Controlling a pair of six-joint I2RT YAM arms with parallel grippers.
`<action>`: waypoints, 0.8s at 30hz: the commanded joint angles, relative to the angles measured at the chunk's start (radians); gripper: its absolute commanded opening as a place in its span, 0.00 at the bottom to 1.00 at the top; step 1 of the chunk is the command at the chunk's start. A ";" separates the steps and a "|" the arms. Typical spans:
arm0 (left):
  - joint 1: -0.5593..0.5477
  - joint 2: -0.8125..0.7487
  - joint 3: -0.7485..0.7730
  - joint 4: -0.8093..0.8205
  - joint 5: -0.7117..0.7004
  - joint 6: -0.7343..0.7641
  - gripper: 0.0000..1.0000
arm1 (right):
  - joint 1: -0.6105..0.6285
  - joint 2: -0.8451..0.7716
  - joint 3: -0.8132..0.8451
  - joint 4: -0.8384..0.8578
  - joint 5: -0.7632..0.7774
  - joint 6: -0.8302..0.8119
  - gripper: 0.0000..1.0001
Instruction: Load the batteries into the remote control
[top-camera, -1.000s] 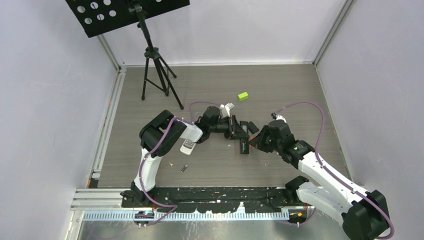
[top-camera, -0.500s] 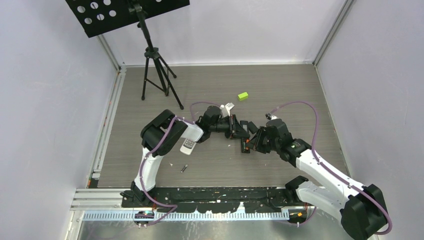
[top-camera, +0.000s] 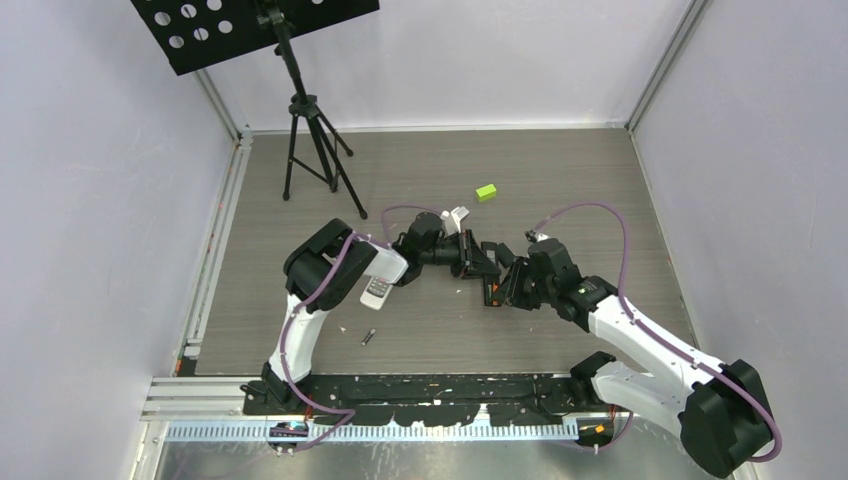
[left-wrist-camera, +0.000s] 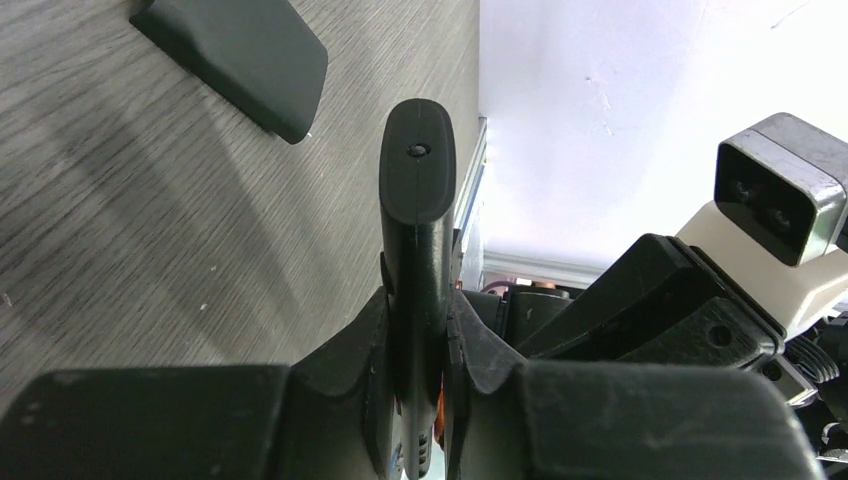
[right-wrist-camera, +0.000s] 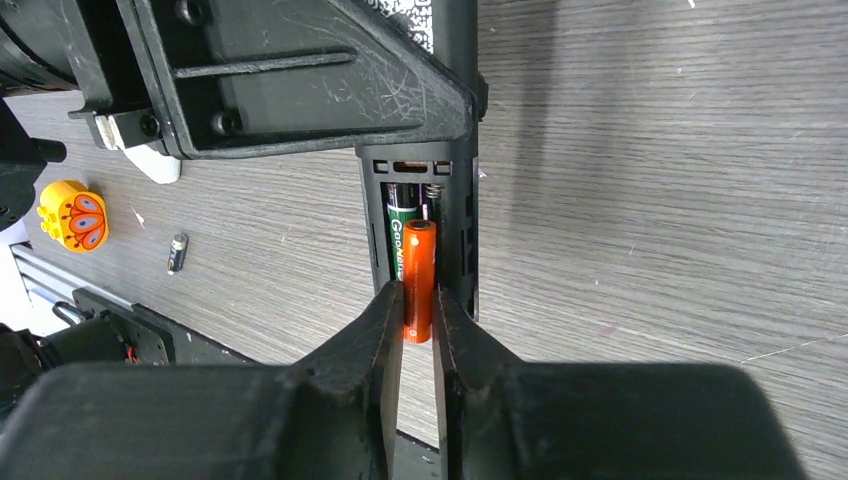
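My left gripper (left-wrist-camera: 418, 310) is shut on a black remote control (left-wrist-camera: 418, 200), held on its edge just above the table. In the right wrist view its battery bay (right-wrist-camera: 425, 175) faces me, open. A green and black battery (right-wrist-camera: 396, 240) lies in the left slot. An orange battery (right-wrist-camera: 419, 280) lies slanted over the right slot, its lower end pinched between the tips of my right gripper (right-wrist-camera: 418, 300). From above, the left gripper (top-camera: 468, 262) and the right gripper (top-camera: 505, 288) meet at the remote control (top-camera: 490, 285). One loose battery (top-camera: 368, 337) lies near the left arm.
A white remote (top-camera: 377, 290) lies under the left arm. A flat black piece sits by the grippers, seen close (left-wrist-camera: 240, 55). A lime-green block (top-camera: 486, 192) is farther back, a tripod (top-camera: 310, 140) at back left, a yellow-orange toy block (right-wrist-camera: 73, 215) near the front rail.
My right arm has moved slightly down with the orange battery at the remote's open bay. The left arm has held still.
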 joint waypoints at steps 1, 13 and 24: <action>-0.003 0.001 0.022 0.085 0.027 -0.029 0.00 | 0.005 0.008 0.032 -0.009 0.026 -0.024 0.25; -0.004 -0.006 0.014 0.107 0.023 -0.050 0.00 | 0.006 -0.036 0.049 -0.006 0.066 0.024 0.50; 0.040 -0.090 -0.116 0.350 -0.103 -0.260 0.00 | 0.005 -0.189 -0.012 0.167 0.088 0.244 0.89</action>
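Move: The orange battery lies between the right fingertips, its middle about 1 cm ahead, in the slot of the black remote that the left hand holds. The green battery is roughly 2 cm ahead and 1 cm to the left, the remote's middle some 5 cm ahead and 1 cm left. The black cover lies on the table about 10 cm ahead, 2 cm right and 6 cm lower. From the left hand, the orange battery is some 6 cm back and about level sideways. Hold the right gripper at the slot and open its fingers to let go of the orange battery. Then, opening on to nearly full width, lift it about 4.5 cm off the remote, drifting some 2 cm forward and turning roughly 10 degrees clockwise. Keep the left gripper closed on the remote, raising it about 1 cm late on. ##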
